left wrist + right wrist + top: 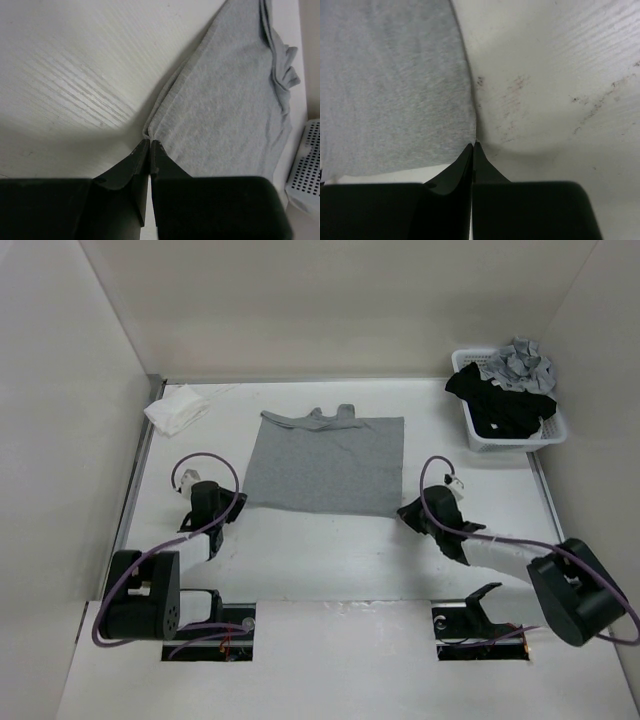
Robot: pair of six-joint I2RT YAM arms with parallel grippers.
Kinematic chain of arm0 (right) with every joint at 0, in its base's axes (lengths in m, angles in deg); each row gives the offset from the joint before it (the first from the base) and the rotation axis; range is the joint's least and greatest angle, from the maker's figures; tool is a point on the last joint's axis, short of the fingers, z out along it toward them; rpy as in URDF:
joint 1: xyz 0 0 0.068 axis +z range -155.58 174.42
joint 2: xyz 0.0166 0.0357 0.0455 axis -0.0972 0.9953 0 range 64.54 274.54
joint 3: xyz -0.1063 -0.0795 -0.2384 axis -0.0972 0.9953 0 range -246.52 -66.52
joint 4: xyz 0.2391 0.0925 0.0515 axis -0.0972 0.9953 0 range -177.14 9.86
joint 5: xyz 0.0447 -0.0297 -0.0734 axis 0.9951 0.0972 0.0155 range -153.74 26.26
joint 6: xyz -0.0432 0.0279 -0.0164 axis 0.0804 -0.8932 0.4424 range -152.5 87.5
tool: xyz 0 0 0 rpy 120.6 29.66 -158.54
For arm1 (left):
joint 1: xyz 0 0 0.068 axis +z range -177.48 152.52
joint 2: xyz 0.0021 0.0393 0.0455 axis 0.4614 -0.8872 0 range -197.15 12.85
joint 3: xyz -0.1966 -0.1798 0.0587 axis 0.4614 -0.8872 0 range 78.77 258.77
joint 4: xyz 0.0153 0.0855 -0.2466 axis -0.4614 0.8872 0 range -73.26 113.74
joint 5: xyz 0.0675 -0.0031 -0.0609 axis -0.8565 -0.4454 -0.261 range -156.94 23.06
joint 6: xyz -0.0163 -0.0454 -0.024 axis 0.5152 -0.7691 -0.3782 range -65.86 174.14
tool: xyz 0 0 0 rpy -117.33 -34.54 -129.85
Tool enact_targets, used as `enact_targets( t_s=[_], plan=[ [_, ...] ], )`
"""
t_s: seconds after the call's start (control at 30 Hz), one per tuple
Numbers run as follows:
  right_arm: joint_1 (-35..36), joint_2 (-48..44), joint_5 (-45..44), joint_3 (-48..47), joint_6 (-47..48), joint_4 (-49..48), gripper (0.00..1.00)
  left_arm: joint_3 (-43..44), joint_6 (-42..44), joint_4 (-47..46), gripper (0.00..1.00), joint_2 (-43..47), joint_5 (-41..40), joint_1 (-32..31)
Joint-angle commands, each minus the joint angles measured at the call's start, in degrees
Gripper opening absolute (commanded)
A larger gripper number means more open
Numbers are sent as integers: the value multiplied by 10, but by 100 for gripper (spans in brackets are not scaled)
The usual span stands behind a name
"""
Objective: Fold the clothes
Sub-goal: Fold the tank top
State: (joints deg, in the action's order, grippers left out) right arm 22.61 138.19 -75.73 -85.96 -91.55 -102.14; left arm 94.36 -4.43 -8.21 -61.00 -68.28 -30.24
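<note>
The clothes, a grey tank top, lie spread flat in the middle of the table with the neck and straps at the far side. My left gripper is at the near-left corner, shut on it. In the left wrist view that corner of the clothes bunches into the tips of the gripper. My right gripper is at the near-right corner. In the right wrist view its closed tips meet the edge of the clothes and pinch the corner.
A white basket stands at the far right, holding a black garment and a crumpled grey piece. Its perforated wall shows in the left wrist view. A small white cloth lies at the far left. White walls enclose the table.
</note>
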Motion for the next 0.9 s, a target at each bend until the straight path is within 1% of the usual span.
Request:
enact_targets(
  t_s=[0.0, 0.07, 0.13, 0.17, 0.23, 0.33, 0.4, 0.5, 0.57, 0.6, 0.7, 0.77, 0.83, 0.87],
  plan=[
    [-3, -89, -14, -5, 25, 16, 0, 20, -8, 11, 1, 75, 19, -3],
    [13, -179, -19, -23, 40, 92, 0, 33, -9, 61, 0, 153, 17, -12],
    [38, -266, -44, -56, 61, 176, 0, 57, -4, 128, 0, 240, 6, -23],
    [58, -319, -68, -87, 81, 237, 0, 83, 3, 180, 0, 298, -8, -30],
    [87, -377, -107, -143, 109, 320, 0, 129, 21, 247, 0, 370, -27, -40],
    [144, -425, -169, -252, 158, 421, 0, 218, 49, 338, 0, 448, -52, -55],
    [189, -433, -207, -327, 188, 461, 0, 276, 64, 378, 0, 473, -63, -67],
    [268, -429, -261, -430, 222, 494, 0, 347, 79, 410, 0, 494, -81, -78],
    [322, -419, -290, -479, 240, 500, 0, 376, 84, 419, 0, 502, -88, -82],
    [348, -414, -303, -494, 250, 498, 0, 384, 86, 422, 0, 503, -89, -83],
    [386, -392, -334, -507, 281, 485, 0, 378, 90, 423, 1, 489, -94, -81],
    [364, -372, -321, -490, 301, 459, 0, 352, 85, 416, 1, 474, -95, -82],
    [296, -346, -269, -461, 308, 426, 1, 324, 79, 406, 1, 448, -97, -79],
    [253, -331, -223, -444, 304, 411, 1, 308, 77, 396, 1, 434, -98, -77]
  ],
)
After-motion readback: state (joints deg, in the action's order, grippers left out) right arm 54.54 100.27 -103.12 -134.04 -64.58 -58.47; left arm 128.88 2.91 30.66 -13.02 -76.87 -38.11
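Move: Each hand already pinches a near corner of the flat tank top: its middle lies some 11 cm ahead and 20 cm right of the left hand, and about 13 cm ahead and 17 cm left of the right, at table height. The white cloth is roughly 25 cm ahead and 17 cm left of the left hand; the laundry basket about 31 cm ahead and 27 cm right of the right hand. Both pinching hands raise the tank top's near corners some 40 cm, drawing back, then dipping slightly forward. ##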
